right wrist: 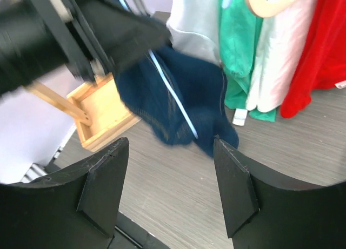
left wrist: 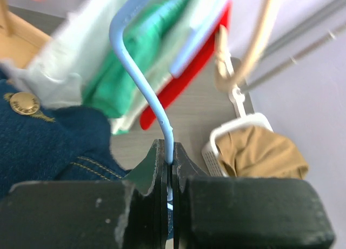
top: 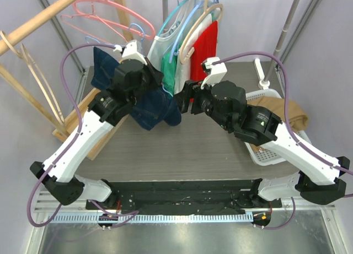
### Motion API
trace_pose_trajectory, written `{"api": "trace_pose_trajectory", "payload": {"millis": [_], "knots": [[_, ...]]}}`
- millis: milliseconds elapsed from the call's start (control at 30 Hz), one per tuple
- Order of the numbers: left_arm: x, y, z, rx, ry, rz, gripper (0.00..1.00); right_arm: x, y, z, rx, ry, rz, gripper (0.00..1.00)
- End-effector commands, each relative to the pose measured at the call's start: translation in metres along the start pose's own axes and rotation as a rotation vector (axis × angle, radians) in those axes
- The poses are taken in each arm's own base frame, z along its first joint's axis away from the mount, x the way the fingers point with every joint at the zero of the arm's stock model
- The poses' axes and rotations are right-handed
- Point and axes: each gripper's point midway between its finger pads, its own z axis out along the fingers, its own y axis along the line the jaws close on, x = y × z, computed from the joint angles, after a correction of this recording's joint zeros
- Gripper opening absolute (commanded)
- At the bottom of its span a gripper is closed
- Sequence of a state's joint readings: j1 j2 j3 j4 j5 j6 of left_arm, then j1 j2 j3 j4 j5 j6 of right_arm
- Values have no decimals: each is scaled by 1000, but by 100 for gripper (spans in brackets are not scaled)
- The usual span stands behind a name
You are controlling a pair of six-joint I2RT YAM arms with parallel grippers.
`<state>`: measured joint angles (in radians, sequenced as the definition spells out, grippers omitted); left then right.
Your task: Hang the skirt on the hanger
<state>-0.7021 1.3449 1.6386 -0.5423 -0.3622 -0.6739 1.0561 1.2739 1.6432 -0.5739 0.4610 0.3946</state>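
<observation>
The navy denim skirt [top: 157, 108] hangs bunched over a light blue wire hanger [left wrist: 143, 84] above the table's back left. My left gripper [left wrist: 170, 152] is shut on the hanger's wire; the skirt [left wrist: 54, 146] with its brass button lies just to its left. In the right wrist view the skirt [right wrist: 184, 98] droops with the blue hanger [right wrist: 175, 106] wire running across it. My right gripper [right wrist: 170, 152] stands open just short of the skirt's lower edge, nothing between its fingers. From above, the right gripper [top: 183, 102] sits at the skirt's right side.
A rail at the back carries white, green and red garments [top: 193, 50] on hangers. A wooden rack [top: 33, 22] with pink hangers [top: 94, 11] stands at the left, its base [right wrist: 102, 111] on the table. A white basket [top: 259, 152] with a tan garment [top: 281, 113] is at the right.
</observation>
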Motion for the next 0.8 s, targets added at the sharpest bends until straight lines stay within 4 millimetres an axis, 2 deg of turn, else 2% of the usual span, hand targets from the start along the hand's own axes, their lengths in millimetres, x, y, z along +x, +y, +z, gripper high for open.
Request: {"api": "trace_pose_trajectory", "payload": {"millis": [0, 100, 167, 200, 233, 333, 567, 767], "knots": [[-79, 1, -8, 8, -174, -62, 0, -17, -11, -7, 36, -69, 15, 69], [-96, 11, 3, -8, -194, -75, 0, -17, -15, -5, 50, -69, -1, 69], [-116, 13, 2, 5, -222, -89, 0, -17, -16, -4, 53, -70, -8, 69], [-119, 18, 8, -8, -222, -95, 0, -16, -18, -2, 60, -66, -16, 69], [-129, 16, 4, 2, -239, -104, 0, -16, -18, -1, 60, -66, -18, 69], [-151, 38, 7, -38, -283, -134, 0, -13, -21, 4, 65, -56, -27, 69], [-183, 69, 8, -79, -349, -179, 0, -8, -24, 13, 59, -34, -20, 69], [-200, 93, 8, -102, -369, -214, 0, -2, -26, 20, 53, -11, -7, 69]]}}
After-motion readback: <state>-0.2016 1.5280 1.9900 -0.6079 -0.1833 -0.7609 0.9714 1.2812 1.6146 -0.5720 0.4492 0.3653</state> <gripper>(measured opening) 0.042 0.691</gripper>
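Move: The left hand already holds the blue hanger by its hook's neck, with the skirt hanging on it. The near stretch of the wooden rail lies about 20 cm to its left, 12 cm ahead and 15 cm above. Of the rail's neighbours, the pink hangers are some 14 cm ahead and 10 cm left of that hand, and the wooden hangers about 30 cm left and 2 cm back. From the empty right hand the rail is roughly 27 cm left and 18 cm ahead. Keeping its shut pinch on the blue hanger's neck, the left hand sweeps the hanger and skirt about 15 cm left and 10 cm forward towards the wooden rail, rising some 7 cm, mostly early on, while it turns roughly 20 degrees counter-clockwise. The right hand, open and empty, only eases 2 to 3 cm forward and slightly right, away from the rail. ##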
